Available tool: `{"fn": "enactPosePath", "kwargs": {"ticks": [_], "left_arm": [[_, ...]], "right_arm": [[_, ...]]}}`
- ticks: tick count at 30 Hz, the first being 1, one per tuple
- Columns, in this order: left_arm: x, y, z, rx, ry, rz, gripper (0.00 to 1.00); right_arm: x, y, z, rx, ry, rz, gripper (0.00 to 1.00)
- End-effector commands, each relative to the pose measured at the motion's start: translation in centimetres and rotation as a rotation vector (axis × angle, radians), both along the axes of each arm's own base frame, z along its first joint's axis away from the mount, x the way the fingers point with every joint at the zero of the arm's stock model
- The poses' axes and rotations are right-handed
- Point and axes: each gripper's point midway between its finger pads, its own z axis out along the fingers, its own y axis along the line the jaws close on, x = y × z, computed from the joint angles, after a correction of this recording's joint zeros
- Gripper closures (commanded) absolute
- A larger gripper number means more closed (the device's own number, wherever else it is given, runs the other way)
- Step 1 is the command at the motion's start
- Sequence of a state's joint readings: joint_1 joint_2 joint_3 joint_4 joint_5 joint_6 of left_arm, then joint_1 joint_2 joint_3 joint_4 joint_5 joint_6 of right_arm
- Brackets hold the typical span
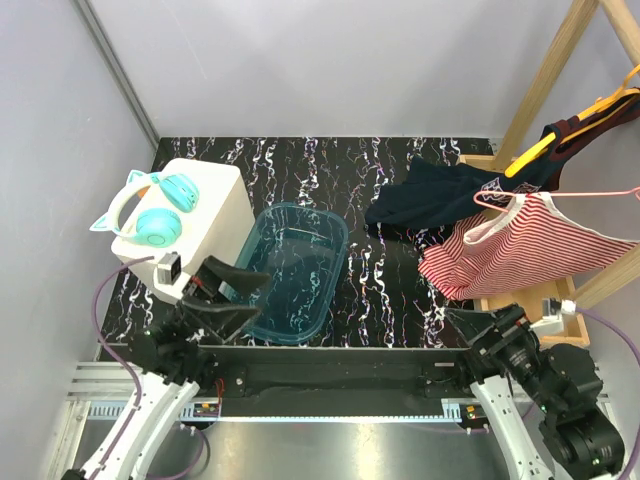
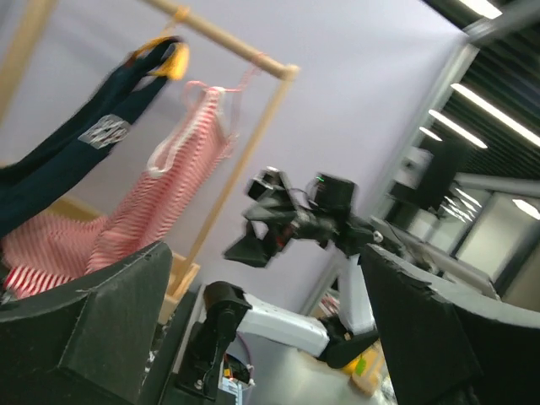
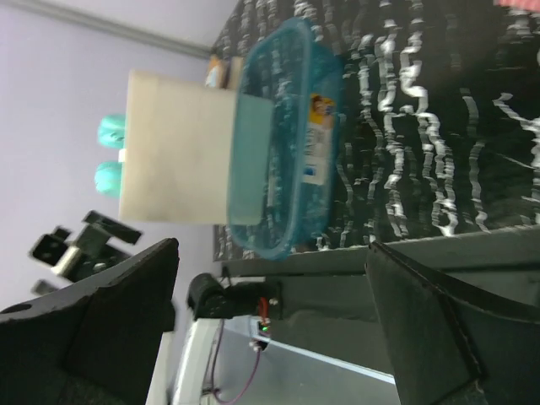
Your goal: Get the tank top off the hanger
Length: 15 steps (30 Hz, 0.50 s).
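Note:
The red-and-white striped tank top hangs on a pink hanger from the wooden rack at the right; its hem rests on the table. It also shows in the left wrist view with its hanger. My left gripper is open and empty at the near left beside the bin, far from the top; its jaws stand wide apart. My right gripper is open and empty, raised at the near edge just in front of the top's hem; it faces left across the table.
A dark navy garment hangs on a yellow hanger on the same rack and drapes onto the table. A clear blue bin sits centre-left. A white box with teal headphones stands at left.

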State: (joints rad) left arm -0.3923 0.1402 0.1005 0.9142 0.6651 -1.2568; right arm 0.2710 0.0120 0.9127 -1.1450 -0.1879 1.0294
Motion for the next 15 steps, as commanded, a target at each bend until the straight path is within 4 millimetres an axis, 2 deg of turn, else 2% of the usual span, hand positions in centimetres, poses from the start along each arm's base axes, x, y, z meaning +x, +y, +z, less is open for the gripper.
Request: {"fn": "enactPosePath", "kwargs": {"ticks": [1, 2, 3, 4, 6, 9, 10, 12, 13, 15], "left_arm": [[5.2, 0.3, -1.3, 0.164, 0.344, 0.212, 0.01], [6.4, 1.0, -1.6, 0.168, 0.415, 0.287, 0.01], [6.4, 1.4, -0.8, 0.179, 0.427, 0.315, 0.01], [6.6, 1.4, -1.7, 0.231, 0.434, 0.336, 0.01], [6.1, 0.9, -1.4, 0.261, 0.412, 0.303, 0.01], [6.3, 0.8, -1.9, 0.264, 0.468, 0.290, 0.01], [6.4, 0.8, -2.5, 0.271, 0.508, 0.289, 0.01], [6.5, 1.1, -2.9, 0.273, 0.536, 0.305, 0.01], [6.6, 1.1, -2.9, 0.273, 0.536, 0.312, 0.01], [6.3, 1.2, -2.8, 0.266, 0.532, 0.310, 0.01]], "right_arm": [[-1.4, -3.8, -2.5, -0.157, 0.082, -0.155, 0.00], [-1.5, -4.7, -1.7, -0.178, 0.048, -0.190, 0.00], [-1.7, -4.8, -1.2, -0.197, 0.024, -0.187, 0.00], [-1.9, -5.0, -0.7, -0.215, 0.002, -0.186, 0.00], [-2.1, -5.4, 1.1, -0.252, -0.049, -0.185, 0.00], [-1.8, -6.6, 3.2, -0.318, -0.047, -0.229, 0.00], [-2.2, -7.2, 4.5, -0.341, -0.068, -0.247, 0.00], [-1.2, -8.4, 5.9, -0.397, -0.048, -0.310, 0.00], [-1.5, -9.1, 7.8, -0.401, -0.090, -0.343, 0.00], [-0.6, -9.9, 9.9, -0.428, -0.114, -0.395, 0.00]]}}
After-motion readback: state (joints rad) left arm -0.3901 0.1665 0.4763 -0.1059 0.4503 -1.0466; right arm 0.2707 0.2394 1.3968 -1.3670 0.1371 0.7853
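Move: The striped tank top hangs some 18 cm ahead of the right hand, about 20 cm to its right, with its middle about 8 cm lower. The navy shirt is roughly 33 cm ahead and 14 cm to the right. From the left hand the tank top is some 60 cm to the right, 18 cm ahead and 15 cm lower. Nearer the left hand, the blue bin lies 17 cm ahead, 4 cm right and about 30 cm below. Sideways to the right and then mostly up goes the right hand, about 7 cm each way and a little back, swinging its open fingers clockwise from facing the bin towards the tank top's side. Forward about 6 cm towards the bin goes the left hand, first rising, then sinking, as its wide-open fingers tip downward some 35 degrees. Neither hand touches anything. ##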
